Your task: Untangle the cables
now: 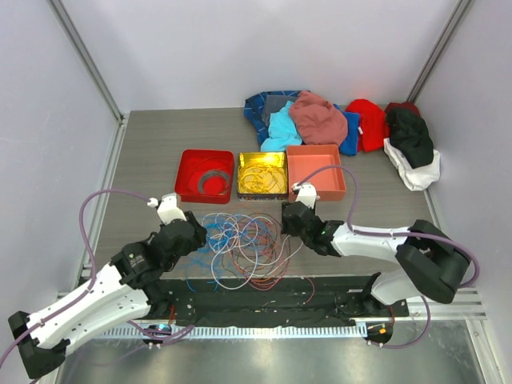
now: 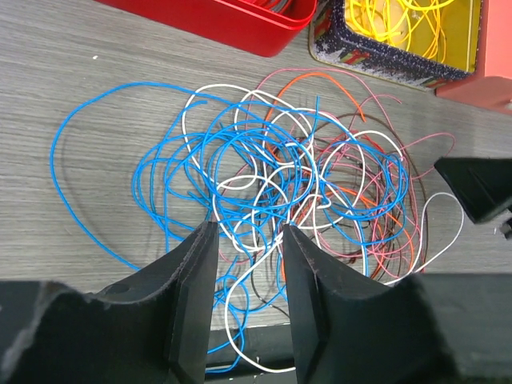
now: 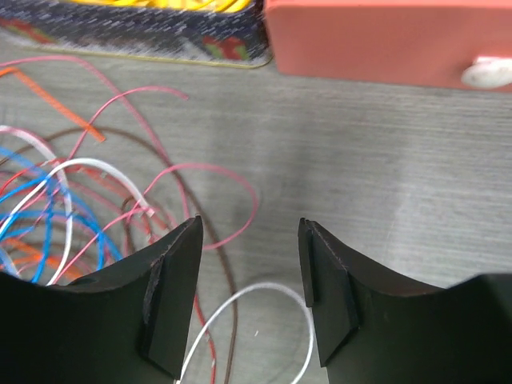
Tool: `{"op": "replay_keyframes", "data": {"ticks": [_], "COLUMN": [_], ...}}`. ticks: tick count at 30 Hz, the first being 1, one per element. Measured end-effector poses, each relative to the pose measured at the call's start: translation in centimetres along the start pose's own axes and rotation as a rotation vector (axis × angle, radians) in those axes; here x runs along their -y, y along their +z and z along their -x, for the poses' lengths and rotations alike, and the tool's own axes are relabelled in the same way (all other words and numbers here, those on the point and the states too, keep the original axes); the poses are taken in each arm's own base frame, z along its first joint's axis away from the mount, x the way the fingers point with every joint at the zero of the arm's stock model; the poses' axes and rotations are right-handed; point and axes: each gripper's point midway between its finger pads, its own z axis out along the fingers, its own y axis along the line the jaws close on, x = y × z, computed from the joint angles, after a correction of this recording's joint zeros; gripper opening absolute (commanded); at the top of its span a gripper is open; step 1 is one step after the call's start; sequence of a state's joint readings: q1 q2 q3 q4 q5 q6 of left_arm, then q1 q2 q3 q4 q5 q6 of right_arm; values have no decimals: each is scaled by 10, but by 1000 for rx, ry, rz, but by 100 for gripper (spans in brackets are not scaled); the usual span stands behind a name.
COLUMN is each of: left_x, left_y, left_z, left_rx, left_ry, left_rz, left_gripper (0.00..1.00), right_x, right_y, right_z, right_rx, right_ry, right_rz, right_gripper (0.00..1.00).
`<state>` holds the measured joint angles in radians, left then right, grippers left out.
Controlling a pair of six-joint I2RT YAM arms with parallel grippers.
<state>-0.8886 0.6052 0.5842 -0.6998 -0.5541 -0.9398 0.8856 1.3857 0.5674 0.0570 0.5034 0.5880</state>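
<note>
The cables [image 1: 244, 248] lie in a loose tangle of blue, white, pink, red, orange and brown wires on the grey table between my two arms. My left gripper [image 1: 194, 228] hovers over the tangle's left side. It is open, and in the left wrist view blue and white loops [image 2: 280, 176] run under the gap between its fingertips [image 2: 250, 232]. My right gripper [image 1: 290, 220] is at the tangle's upper right edge. It is open too [image 3: 250, 224], with a white loop [image 3: 264, 300] and pink strands [image 3: 80, 208] below it, and nothing is gripped.
Three trays stand in a row behind the tangle: a red one [image 1: 182, 172] with a grey coil, a yellow tin [image 1: 240, 172] holding yellow wires, and a salmon one [image 1: 316, 172]. A heap of clothes [image 1: 336, 120] lies at the back. A black rail [image 1: 264, 300] edges the table's near side.
</note>
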Motion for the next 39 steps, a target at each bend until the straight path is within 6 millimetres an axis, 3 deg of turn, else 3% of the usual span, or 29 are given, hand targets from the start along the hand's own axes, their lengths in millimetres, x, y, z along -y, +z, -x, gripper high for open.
{"op": "replay_keyframes", "data": {"ticks": [2,3,6,10,12,14,16,18,19,21,24,27,31,35,39], "left_x": [0,0,1,2,3,3,3,4,5,7,11,19,35,63,93], "left_y": [1,1,1,1,0,0,0,0,1,2,4,5,4,2,5], "left_z": [-2,-2,-3,-4,-4,-5,-4,-5,-5,-6,-6,-2,7,19,20], "left_rx": [-6,-7,-12,-16,-17,-18,-16,-15,-15,-15,-14,-2,27,64,71], "left_ry": [0,-1,-4,-13,-19,-24,-26,-29,-31,-34,-32,-35,-57,-82,-84], "left_rz": [-2,-3,-8,-12,-15,-18,-22,-28,-32,-39,-54,-81,-147,-270,-393], "left_gripper": [43,43,43,43,43,43,43,46,53,60,73,86,99,100,100], "right_x": [4,6,13,14,8,-1,-16,-32,-37,-37,-29,-18,-16,-20,-27], "right_y": [7,11,22,21,9,-14,-48,-95,-126,-178,-235,-270,-284,-291,-309], "right_z": [1,0,-4,-2,12,40,86,149,184,237,284,303,306,305,318], "right_rx": [-3,-8,-31,-33,1,66,167,307,384,511,629,678,664,634,637], "right_ry": [2,2,-3,-3,3,22,41,87,113,165,214,227,200,164,152], "right_rz": [-17,-27,-52,-49,-18,33,98,184,228,284,332,355,372,400,446], "right_gripper": [44,26,1,1,1,1,1,1,1,1,1,1,1,1,1]}}
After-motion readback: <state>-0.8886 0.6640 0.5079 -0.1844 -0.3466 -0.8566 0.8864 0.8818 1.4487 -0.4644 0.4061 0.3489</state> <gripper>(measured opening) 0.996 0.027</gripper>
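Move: The pink cable's loose loop lies just ahead of the right hand: about 2 cm farther out, 1 cm left and 2 cm below. The white cable's end loop is some 3 cm nearer and 1 cm right; the main tangle centres about 8 cm left and 6 cm back. The yellow tin stands roughly 11 cm ahead and 6 cm left. From the left hand, the pink loop is about 8 cm ahead, 20 cm right and 13 cm below. The pink cable's loop is met by the right hand dipping about 2 cm forward and down and shutting its fingers on it, then carried fast straight up, over 40 cm, drifting slightly back and right while the fingers tip up some 35 degrees to nearly level, grip kept. Late on, the empty left hand goes about 7 cm right and nearly 5 cm up over the tangle, spreading fully open and turning clockwise. ##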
